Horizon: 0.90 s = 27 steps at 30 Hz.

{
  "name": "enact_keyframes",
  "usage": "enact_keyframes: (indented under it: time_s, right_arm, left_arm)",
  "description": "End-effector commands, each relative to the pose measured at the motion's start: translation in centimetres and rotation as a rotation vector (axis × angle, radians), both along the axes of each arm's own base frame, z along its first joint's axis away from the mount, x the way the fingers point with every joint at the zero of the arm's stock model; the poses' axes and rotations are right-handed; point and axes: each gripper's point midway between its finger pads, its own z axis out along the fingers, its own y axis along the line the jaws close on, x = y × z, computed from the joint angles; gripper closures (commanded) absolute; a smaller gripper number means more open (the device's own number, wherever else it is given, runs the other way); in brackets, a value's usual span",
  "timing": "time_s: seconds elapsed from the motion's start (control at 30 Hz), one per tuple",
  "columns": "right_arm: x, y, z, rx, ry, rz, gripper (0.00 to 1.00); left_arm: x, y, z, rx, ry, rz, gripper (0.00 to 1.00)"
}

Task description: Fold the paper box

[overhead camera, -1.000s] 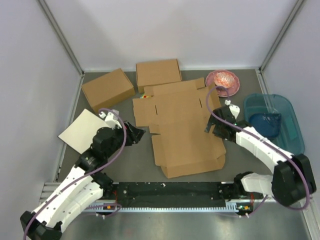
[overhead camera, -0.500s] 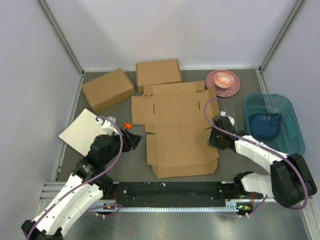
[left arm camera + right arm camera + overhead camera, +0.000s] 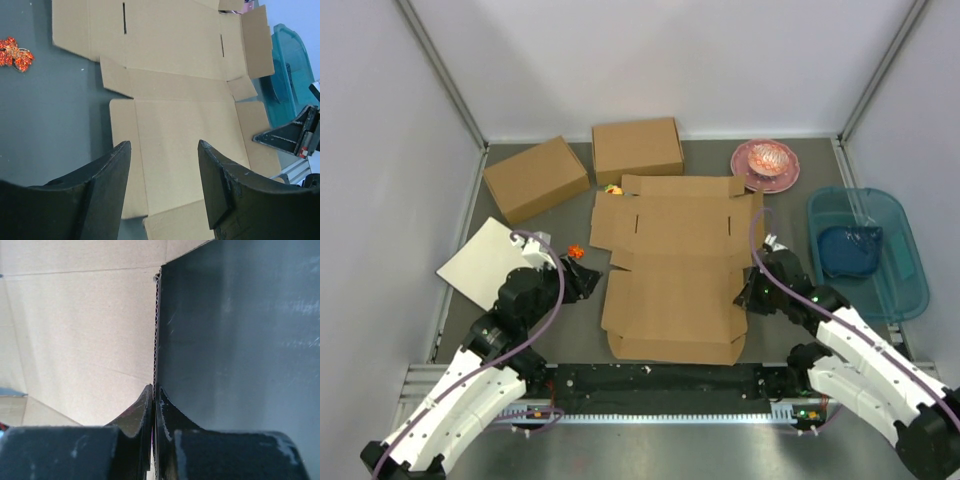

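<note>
The paper box [image 3: 670, 285] lies flat and unfolded in the middle of the table, a brown die-cut sheet with flaps and slots. My right gripper [image 3: 750, 296] is shut on its right edge. The right wrist view shows the corrugated edge pinched between my right gripper [image 3: 155, 390] fingers, with the paper box [image 3: 85, 330] spreading to the left. Just off the sheet's left edge, my left gripper [image 3: 590, 281] stands open and apart from it. In the left wrist view my left gripper [image 3: 164, 145] holds nothing, and the paper box [image 3: 180, 115] fills the space ahead.
Two formed cardboard boxes [image 3: 535, 178] [image 3: 636, 148] stand at the back left. An off-white board [image 3: 485, 262] lies at the left. A pink plate [image 3: 765, 164] and a teal bin [image 3: 865, 250] are at the right. A small orange-red item [image 3: 575, 251] lies near the left gripper.
The right gripper has shut on the sheet's right edge and drawn it toward the near edge, straightening it. The left arm has pulled back slightly, still open.
</note>
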Motion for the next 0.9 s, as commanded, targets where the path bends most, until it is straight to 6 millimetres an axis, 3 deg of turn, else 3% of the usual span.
enact_keyframes:
  time_s: [0.0,0.33,0.4,0.43,0.53,0.63,0.67,0.73,0.77,0.87]
  right_arm:
    - [-3.4,1.2,0.4,0.083,0.077,0.051,1.00]
    - [-8.2,3.3,-0.5,0.151,0.137,0.072,1.00]
    - [-8.9,4.0,-0.8,0.159,0.132,0.100,0.90]
    - [-9.2,4.3,-0.8,0.168,0.144,0.102,0.71]
    - [-8.3,4.2,-0.2,0.140,0.095,0.079,0.48]
    - [-6.8,4.2,2.0,0.119,0.022,0.069,0.35]
    - [-5.7,4.3,3.9,0.116,-0.036,0.056,0.33]
    - [-4.7,3.8,5.4,0.060,-0.095,0.071,0.28]
    - [-3.5,3.8,7.4,0.035,-0.148,0.054,0.27]
    - [-1.1,3.6,10.7,-0.063,-0.261,0.067,0.26]
  left_arm:
    - [0.4,0.1,2.3,-0.006,-0.057,0.007,0.39]
    - [0.5,0.8,0.2,0.036,-0.018,0.036,0.39]
    - [0.9,1.3,-0.8,0.064,-0.009,0.068,0.39]
    - [1.1,1.6,-1.2,0.079,-0.003,0.087,0.38]
    - [1.8,3.2,-2.4,0.153,0.036,0.173,0.33]
    - [2.4,4.8,-2.5,0.218,0.067,0.264,0.26]
    - [2.6,5.3,-2.4,0.238,0.077,0.289,0.20]
    - [3.3,6.0,-1.9,0.269,0.093,0.341,0.13]
    - [3.6,5.9,-1.7,0.277,0.094,0.347,0.12]
    - [5.0,6.0,-1.7,0.347,0.132,0.365,0.10]
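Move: Pinched in the right fingers is the upturned right side flap of the paper box. The blank's middle lies about 14 cm left, 8 cm ahead and 5 cm below, its near end flap some 15 cm left and 10 cm back. The left hand hovers open: the blank's left wing is about 17 cm ahead, 2 cm right and 16 cm down; the red ornament is roughly 10 cm ahead and 5 cm left. Dragging the blank by its right side flap, the right hand draws back towards the robot by about 10 cm and a little left, sinking slightly, then opens, lets go and lifts off up and forward. Late on, the open left hand goes left, down and forward some 5 cm, coming over the blank's left wing, turning about 15 degrees counter-clockwise, rolling left side up and opening wider. ##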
